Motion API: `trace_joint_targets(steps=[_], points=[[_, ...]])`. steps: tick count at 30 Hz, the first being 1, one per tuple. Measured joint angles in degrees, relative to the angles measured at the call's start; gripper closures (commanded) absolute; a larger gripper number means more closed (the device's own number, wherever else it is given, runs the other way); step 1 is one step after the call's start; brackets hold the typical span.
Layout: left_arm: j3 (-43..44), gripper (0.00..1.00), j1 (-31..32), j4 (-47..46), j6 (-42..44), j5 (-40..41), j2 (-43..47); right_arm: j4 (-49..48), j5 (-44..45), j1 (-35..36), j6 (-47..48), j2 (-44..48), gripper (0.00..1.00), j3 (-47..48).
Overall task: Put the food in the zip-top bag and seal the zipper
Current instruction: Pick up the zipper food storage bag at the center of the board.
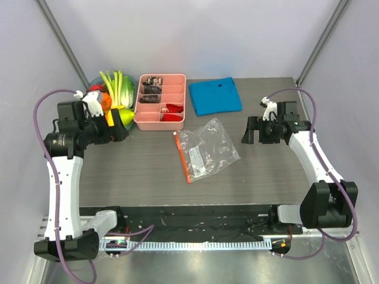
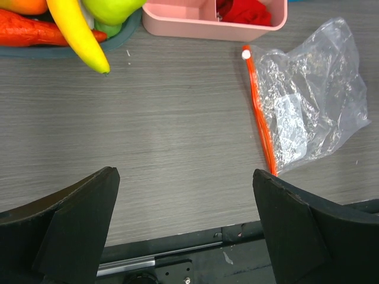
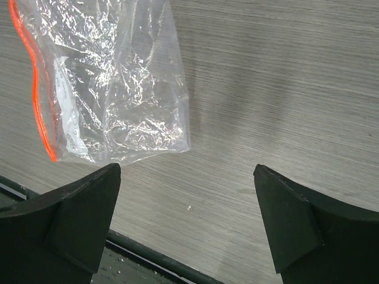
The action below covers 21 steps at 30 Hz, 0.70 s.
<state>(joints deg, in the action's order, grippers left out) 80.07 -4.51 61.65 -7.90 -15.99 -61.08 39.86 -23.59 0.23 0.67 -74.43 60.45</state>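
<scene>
The food (image 1: pixel 113 93) is piled at the back left: a yellow banana (image 2: pixel 77 32), a green pear (image 2: pixel 109 9) and an orange-red piece (image 2: pixel 29 32) show in the left wrist view. The clear zip-top bag (image 1: pixel 208 148) lies flat mid-table, with nothing visible inside. Its orange zipper (image 1: pixel 181 157) runs along its left edge, the white slider (image 2: pixel 246 54) at the far end. My left gripper (image 1: pixel 122 131) hovers open just in front of the food, nothing between its fingers (image 2: pixel 89 201). My right gripper (image 1: pixel 246 131) stands open right of the bag (image 3: pixel 118 89), holding nothing.
A pink compartment tray (image 1: pixel 160 100) with small dark and red items stands right of the food. A folded blue cloth (image 1: pixel 215 96) lies at the back, behind the bag. The food rests on a dark dish (image 2: pixel 59 52). A black rail (image 1: pixel 189 219) lines the table's near edge.
</scene>
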Motion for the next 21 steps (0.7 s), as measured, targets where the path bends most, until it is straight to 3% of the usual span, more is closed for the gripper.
trace_joint_targets(steps=[10, 21], points=[[1.38, 0.0, 0.0, 0.35, -3.23, 0.33, 0.76, -2.69, 4.33, 10.78, -1.07, -6.62, 0.0, 2.91], [-8.31, 0.0, 0.0, -4.98, -8.81, -0.46, 11.91, -5.88, 11.19, 30.4, -2.8, -13.73, 0.0, 12.0]])
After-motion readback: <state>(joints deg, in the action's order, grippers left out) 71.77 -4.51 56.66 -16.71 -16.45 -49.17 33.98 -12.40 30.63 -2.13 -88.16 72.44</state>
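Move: The zip-top bag lies flat on the table about 16 cm to the right hand's left, 2 cm ahead and some 14 cm below it. The blue cloth lies about 22 cm farther out than the bag and 3 cm to its right; the pink box stands some 20 cm beyond the bag and 17 cm to its left. From the left hand the bag is roughly 23 cm to the right, 5 cm ahead and 27 cm down. Sweep the right gripper about 16 cm to its left, gathering speed, from beyond the bag's right edge to above its middle. Keep it at nearly the same height with only a shallow dip on the way, fingers wide open, and turn it some 20 degrees counter-clockwise. Ease the open left gripper back about 3 cm, tipping its fingers up slightly. ##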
